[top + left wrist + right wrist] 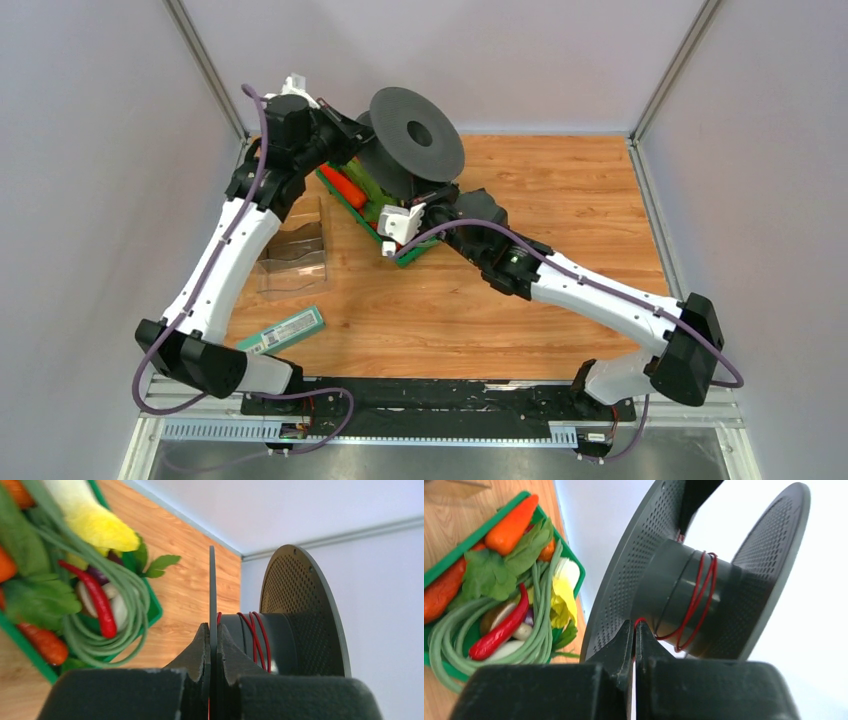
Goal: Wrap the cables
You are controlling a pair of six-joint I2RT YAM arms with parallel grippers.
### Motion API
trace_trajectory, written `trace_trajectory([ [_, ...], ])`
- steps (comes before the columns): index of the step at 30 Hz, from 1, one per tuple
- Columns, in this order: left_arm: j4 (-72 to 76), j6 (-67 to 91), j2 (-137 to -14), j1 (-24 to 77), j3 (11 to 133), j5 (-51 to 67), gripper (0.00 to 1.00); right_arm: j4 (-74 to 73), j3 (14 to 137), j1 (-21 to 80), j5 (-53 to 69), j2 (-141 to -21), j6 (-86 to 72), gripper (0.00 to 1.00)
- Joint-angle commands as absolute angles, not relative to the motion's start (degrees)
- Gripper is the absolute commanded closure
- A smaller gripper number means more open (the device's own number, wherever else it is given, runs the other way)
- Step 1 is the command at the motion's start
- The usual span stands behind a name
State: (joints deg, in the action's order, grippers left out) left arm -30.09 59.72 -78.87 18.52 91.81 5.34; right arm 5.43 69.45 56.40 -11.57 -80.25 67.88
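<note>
A dark grey spool (415, 135) hangs above the back of the table, and my left gripper (213, 630) is shut on its thin near flange (212, 580). A few turns of the thin red cable (256, 635) lie around the hub, ahead of the perforated far flange (305, 605). In the top view the left gripper (357, 132) meets the spool from the left. Below the spool, my right gripper (634, 625) is shut on the red cable (699, 595), which runs from the fingertips up to the hub (669, 587). In the top view the right gripper (432, 193) sits just under the spool.
A green tray (405, 255) of toy vegetables lies under the spool; carrots, a red chilli (499, 630) and looped green beans fill it. A clear plastic container (295, 250) and a teal box (285, 330) lie at the left. Walls enclose the table.
</note>
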Motion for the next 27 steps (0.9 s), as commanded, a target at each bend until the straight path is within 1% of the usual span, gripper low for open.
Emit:
trace_trajectory([
  [1, -12.25, 56.68, -80.24, 22.49, 86.59, 12.38, 1.00, 9.23, 66.02, 53.27, -14.23, -75.24, 69.43, 1.00],
  [5, -3.88, 58.01, -86.03, 25.74, 86.04, 14.85, 1.00, 9.05, 62.76, 48.09, -15.38, -72.87, 68.82, 1.00],
  [10, 2.54, 58.18, -94.11, 31.28, 86.75, 15.82, 1.00, 7.21, 56.88, 39.83, -14.77, -69.62, 67.85, 1.00],
  [15, 10.89, 63.09, -103.17, 36.12, 86.66, 17.40, 1.00, 5.54, 47.13, 33.41, -13.62, -64.26, 67.41, 1.00],
  [20, 17.48, 67.85, -112.31, 41.65, 87.97, 16.44, 1.00, 4.66, 36.15, 28.14, -13.36, -57.23, 67.59, 1.00],
  [27, 21.80, 70.92, -125.40, 47.98, 94.73, 15.03, 1.00, 1.85, 23.31, 17.77, -10.03, -46.33, 70.13, 1.00],
])
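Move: The spool, its rim still clamped in the left fingers, has its middle about 7 cm to the left hand's right, level with it in reach and height. From the right hand, which still pinches the red cable, that middle lies some 6 cm ahead, 2 cm left and 4 cm higher. The vegetable basket sits about 12 cm ahead of the left hand, 3 cm right and 35 cm below. The spool and the red cable's pinched end travel together to the robot's right, about 30 cm, sinking some 20 cm on the way, from above the basket to over bare table. Both hands bow forward by about 5 cm, then draw back; the left turns clockwise by roughly 25 degrees, the right by rather more while tipping downward. Both grips keep shut. ##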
